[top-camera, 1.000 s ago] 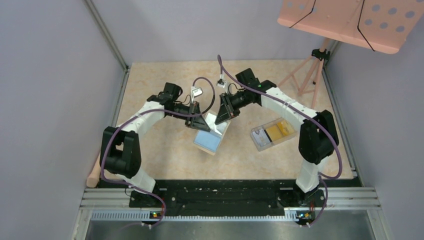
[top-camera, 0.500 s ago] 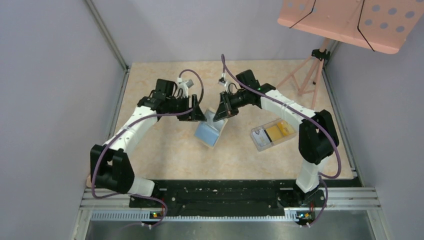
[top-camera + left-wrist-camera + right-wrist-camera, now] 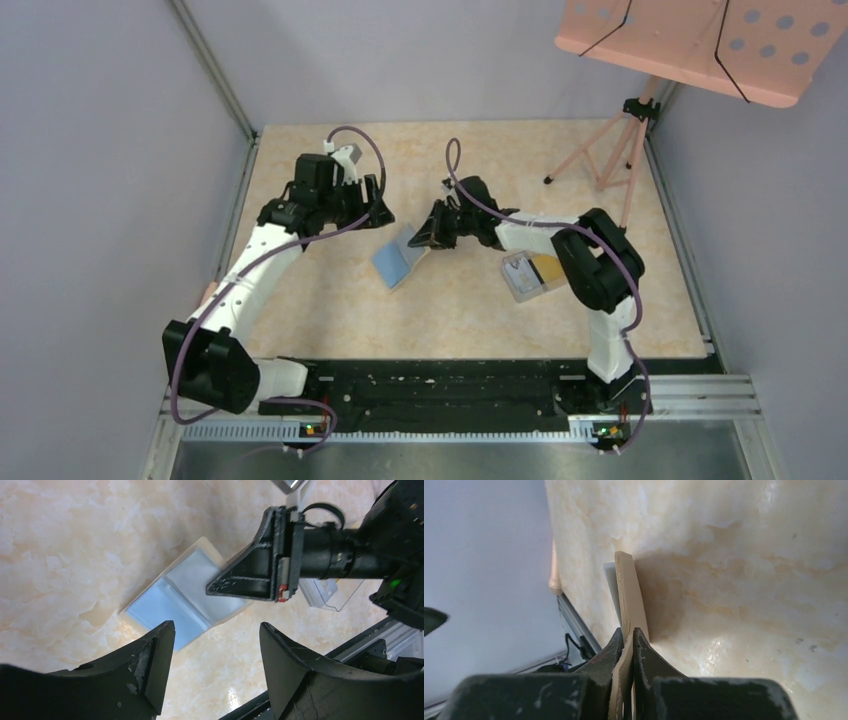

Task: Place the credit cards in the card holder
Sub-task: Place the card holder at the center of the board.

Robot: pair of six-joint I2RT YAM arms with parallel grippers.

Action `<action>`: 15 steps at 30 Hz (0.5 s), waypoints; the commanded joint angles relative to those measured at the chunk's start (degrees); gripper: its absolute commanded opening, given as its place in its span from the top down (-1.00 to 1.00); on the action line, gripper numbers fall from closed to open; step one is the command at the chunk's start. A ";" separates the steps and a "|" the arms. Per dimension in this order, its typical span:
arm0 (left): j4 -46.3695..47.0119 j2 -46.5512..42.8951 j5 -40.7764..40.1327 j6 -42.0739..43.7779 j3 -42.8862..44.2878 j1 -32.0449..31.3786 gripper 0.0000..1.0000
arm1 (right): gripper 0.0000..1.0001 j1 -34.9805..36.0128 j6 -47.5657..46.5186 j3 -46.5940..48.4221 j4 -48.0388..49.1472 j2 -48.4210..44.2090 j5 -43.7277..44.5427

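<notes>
The card holder [image 3: 398, 258] is held open above mid-table, blue pockets up, its beige flap [image 3: 626, 587] seen edge-on in the right wrist view. My right gripper [image 3: 428, 237] is shut on the holder's right edge; its jaws [image 3: 628, 630] pinch the tan flap. My left gripper [image 3: 381, 213] hovers open just behind and left of the holder, holding nothing; its fingertips [image 3: 165, 630] frame the holder [image 3: 180, 597] from above. One golden credit card [image 3: 548, 267] lies inside the clear plastic box [image 3: 522, 280].
The clear box [image 3: 327, 587] sits right of the holder, partly under my right forearm. A pink stand on a tripod [image 3: 600, 150] occupies the back right corner. Grey walls close the left and back sides. A wooden stick [image 3: 554, 577] lies by the left wall.
My left gripper opened, released the card holder and drew back to the left. My right gripper closed on the holder's edge and carried it lower and leftward as the arm folded down.
</notes>
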 commanded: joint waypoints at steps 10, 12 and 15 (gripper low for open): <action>2.97 2.55 2.50 -0.29 -0.03 0.21 -0.36 | 0.22 4.28 1.66 3.24 -19.52 1.64 7.12; 2.66 3.43 3.26 -0.29 -0.17 0.21 -0.36 | -0.06 4.31 0.03 4.34 -22.78 0.71 8.77; 2.15 4.76 4.67 -0.05 -0.17 0.38 -0.36 | -0.40 4.33 -2.77 7.11 -27.19 -0.11 10.87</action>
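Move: The right hand still pinches the open card holder by its right-hand end; the holder's middle is about 4 cm left of that hand, 3 cm back and 4 cm lower. The patch of board where it will lie is roughly 8 cm back, 4 cm to the left and 8 cm below. The clear card box lies some 27 cm to the right, 4 cm back and 8 cm down. From the empty left hand the holder is about 15 cm below, 3 cm to the right and 2 cm back. The right hand carries the card holder down about 5.5 cm and back about 5 cm towards the bare board, drifting a centimetre left at first and then returning to the right, while the wrist tips some 20 degrees so the fingers point more steeply down. Over the later part of this the fingers go from almost shut to more than half open and let go of the holder's right end, staying close around its tab, while the left hand, open and empty, sinks a centimetre or two above. ##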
